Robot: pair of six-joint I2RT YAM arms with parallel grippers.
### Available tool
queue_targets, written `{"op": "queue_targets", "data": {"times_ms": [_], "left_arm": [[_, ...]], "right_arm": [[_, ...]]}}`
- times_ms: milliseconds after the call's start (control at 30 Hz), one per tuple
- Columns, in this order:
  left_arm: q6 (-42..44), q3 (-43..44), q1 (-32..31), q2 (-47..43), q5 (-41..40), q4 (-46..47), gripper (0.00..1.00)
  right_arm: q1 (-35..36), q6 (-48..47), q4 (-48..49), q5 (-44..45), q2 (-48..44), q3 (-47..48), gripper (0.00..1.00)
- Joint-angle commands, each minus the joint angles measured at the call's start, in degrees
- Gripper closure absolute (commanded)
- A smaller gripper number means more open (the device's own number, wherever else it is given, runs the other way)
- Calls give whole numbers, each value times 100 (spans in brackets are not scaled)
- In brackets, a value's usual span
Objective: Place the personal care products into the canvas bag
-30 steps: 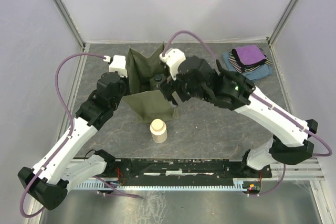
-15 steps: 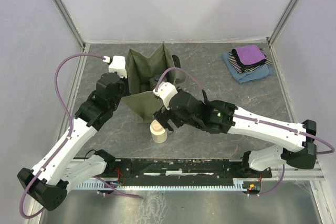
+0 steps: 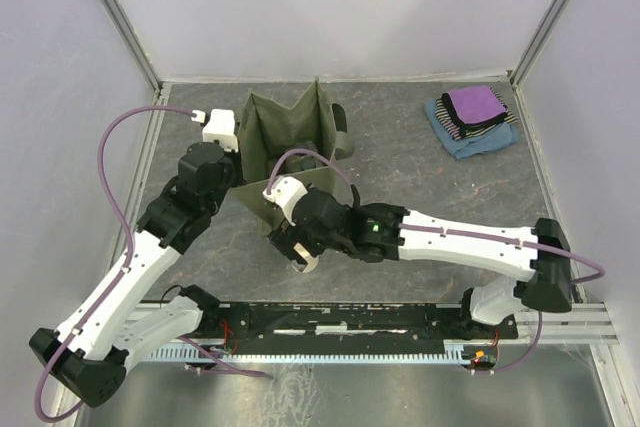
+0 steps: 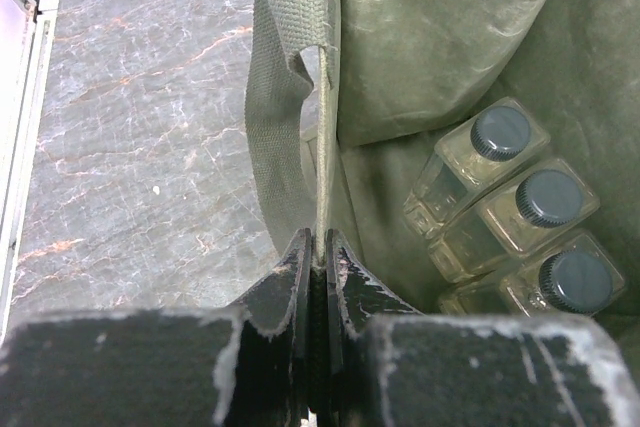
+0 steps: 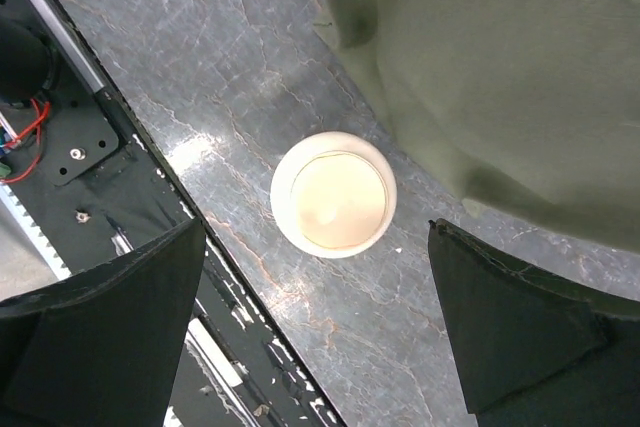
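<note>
The olive-green canvas bag [image 3: 287, 125] stands open behind the table's middle. My left gripper [image 3: 240, 169] is shut on its left rim, next to a handle [image 4: 320, 242]. Three clear glass bottles with dark caps lie inside the bag: one at the back [image 4: 498, 135], one in the middle [image 4: 546, 198] and one nearest [image 4: 574, 282]. The cream jar [image 5: 333, 194] stands upright on the table just in front of the bag [image 5: 500, 67]. My right gripper [image 5: 315, 232] is open above the jar, one finger on each side and clear of it. In the top view this gripper [image 3: 299, 250] covers most of the jar.
A pile of folded blue, striped and purple cloths [image 3: 470, 117] lies at the back right. The black mounting rail [image 5: 90, 157] runs along the table's near edge, close to the jar. White walls enclose the table.
My right arm has swung from over the bag's mouth toward the near edge and now hangs over the jar. My left gripper has kept its hold on the bag's rim.
</note>
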Motion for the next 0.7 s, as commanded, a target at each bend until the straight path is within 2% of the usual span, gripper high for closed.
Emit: {"op": "queue_targets", "data": {"times_ms": [0,200,667], "left_arm": [[-123,157,-3,-189,-157,37,90],[-123,141,2,-225,-131,20,90],[-123,62,0,-312,-111,-71,90]], "right_arm": [[36,78,257,-169,331,-5,0],[36,207,301,-355,751,-46,0],[27,379,727,-241,1093,-537,0]]}}
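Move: The white bottle, last of the products on the table, stands nearly below the open right hand: about 3 cm ahead, 2 cm to its left and 12 cm down. Beyond it is the canvas bag, its middle some 18 cm ahead of the right hand, 4 cm left and 6 cm lower; the glass bottles inside are roughly 19 cm ahead, 2 cm left and 11 cm below. From the left hand the white bottle lies around 12 cm back, 15 cm right and 20 cm down. The white bottle is approached from above: the right hand sinks about 7 cm towards the cap, edging a couple of centimetres left, and tips its fingers slightly steeper. It stops sinking partway through and only creeps left after that, fingers wide open all along, with the forward-right finger coming close beside the cap; contact there can't be made out. ##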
